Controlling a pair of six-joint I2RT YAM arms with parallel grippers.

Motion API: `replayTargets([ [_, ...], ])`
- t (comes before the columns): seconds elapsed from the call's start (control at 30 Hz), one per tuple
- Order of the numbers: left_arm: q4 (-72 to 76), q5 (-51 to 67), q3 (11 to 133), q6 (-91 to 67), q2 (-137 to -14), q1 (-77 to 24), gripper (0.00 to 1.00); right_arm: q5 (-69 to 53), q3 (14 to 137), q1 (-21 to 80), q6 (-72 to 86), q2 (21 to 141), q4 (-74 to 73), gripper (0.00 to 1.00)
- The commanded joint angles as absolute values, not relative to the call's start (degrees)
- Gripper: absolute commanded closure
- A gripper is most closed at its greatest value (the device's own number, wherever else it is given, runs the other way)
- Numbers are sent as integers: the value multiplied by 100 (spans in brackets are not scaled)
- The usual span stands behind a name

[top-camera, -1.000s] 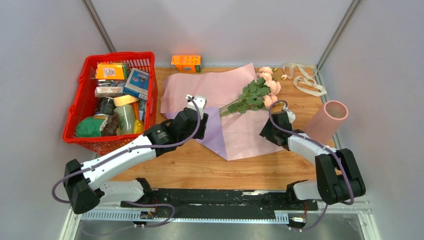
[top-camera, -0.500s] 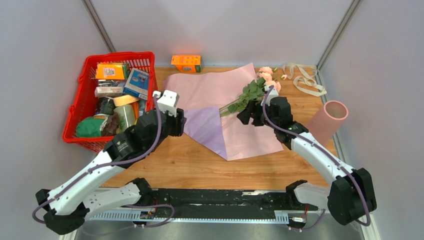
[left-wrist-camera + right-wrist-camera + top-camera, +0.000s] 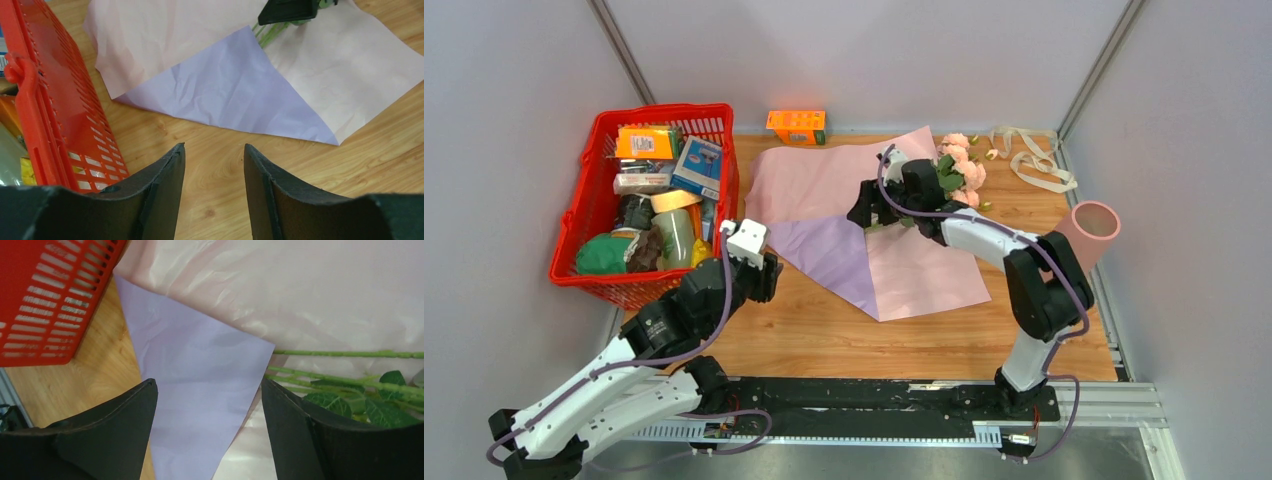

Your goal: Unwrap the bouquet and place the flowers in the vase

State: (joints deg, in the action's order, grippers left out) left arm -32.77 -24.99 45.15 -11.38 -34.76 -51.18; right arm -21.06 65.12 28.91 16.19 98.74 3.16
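Note:
The bouquet lies unwrapped: its paper sheet (image 3: 824, 185) is spread flat, pink side up, with a lilac corner (image 3: 829, 250) folded over. The flowers (image 3: 952, 176) rest on the sheet's far right, blooms to the right, green stems (image 3: 345, 367) pointing left. My right gripper (image 3: 864, 212) hovers open over the stem ends, and in the right wrist view (image 3: 209, 385) mostly the lilac flap (image 3: 200, 380) shows between its fingers. My left gripper (image 3: 759, 275) stands open over bare wood beside the basket, holding nothing (image 3: 214, 147). The pink vase (image 3: 1082, 236) stands upright at the right edge.
A red basket (image 3: 584, 215) full of groceries stands at the left, close to my left gripper, its wall (image 3: 45, 100) filling the left wrist view's left side. An orange box (image 3: 796, 126) sits at the back. The cream ribbon (image 3: 1034, 160) lies loose at the back right.
My right arm swung left from beside the vase to over the stem ends, its jaws opening wider. My left arm pulled back off the paper toward the basket's near corner.

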Motion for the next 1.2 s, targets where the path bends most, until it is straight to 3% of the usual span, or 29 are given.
replayTargets([
  [0.0, -3058, -2628, 4579, -984, -3419, -5098, 45, -1882, 7179, 2892, 1363, 10502, 545, 20],
  [0.27, -3041, -2671, 4544, -1011, -3173, -5106, 45, -2092, 8234, 2883, 1099, 11644, 36, 20],
  [0.73, -2971, -2944, 4500, -984, -2883, -5106, 44, -2461, 8394, 2883, 782, 12067, -202, 22],
  [0.93, -2953, -2953, 4483, -984, -2865, -5106, 44, -2487, 8393, 2883, 738, 12076, -237, 40],
  [1.17, -2971, -2979, 4491, -993, -2874, -5106, 44, -2636, 8332, 2892, 712, 11813, -246, 88],
])
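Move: The corner of the purple flap, over the stem ends, is the right gripper's target: about 4 cm ahead, 2 cm to its left and 8 cm below. The leaves lie about 10 cm ahead of this gripper and 10 cm to its right. The flower heads are 13 cm ahead and 17 cm to its right, both near table height. From the left gripper, the flap corner is some 22 cm ahead, 15 cm right and 18 cm below. Lower the open right gripper about 8 cm onto the purple flap's corner, reaching forward and slightly left on the way, then easing back about 1 cm, with the fingers tipping some 10 degrees steeper. Once down, draw the fingers together over the flap's edge beside the stem end to pinch it. Lift the idle left gripper slightly, up and left. ##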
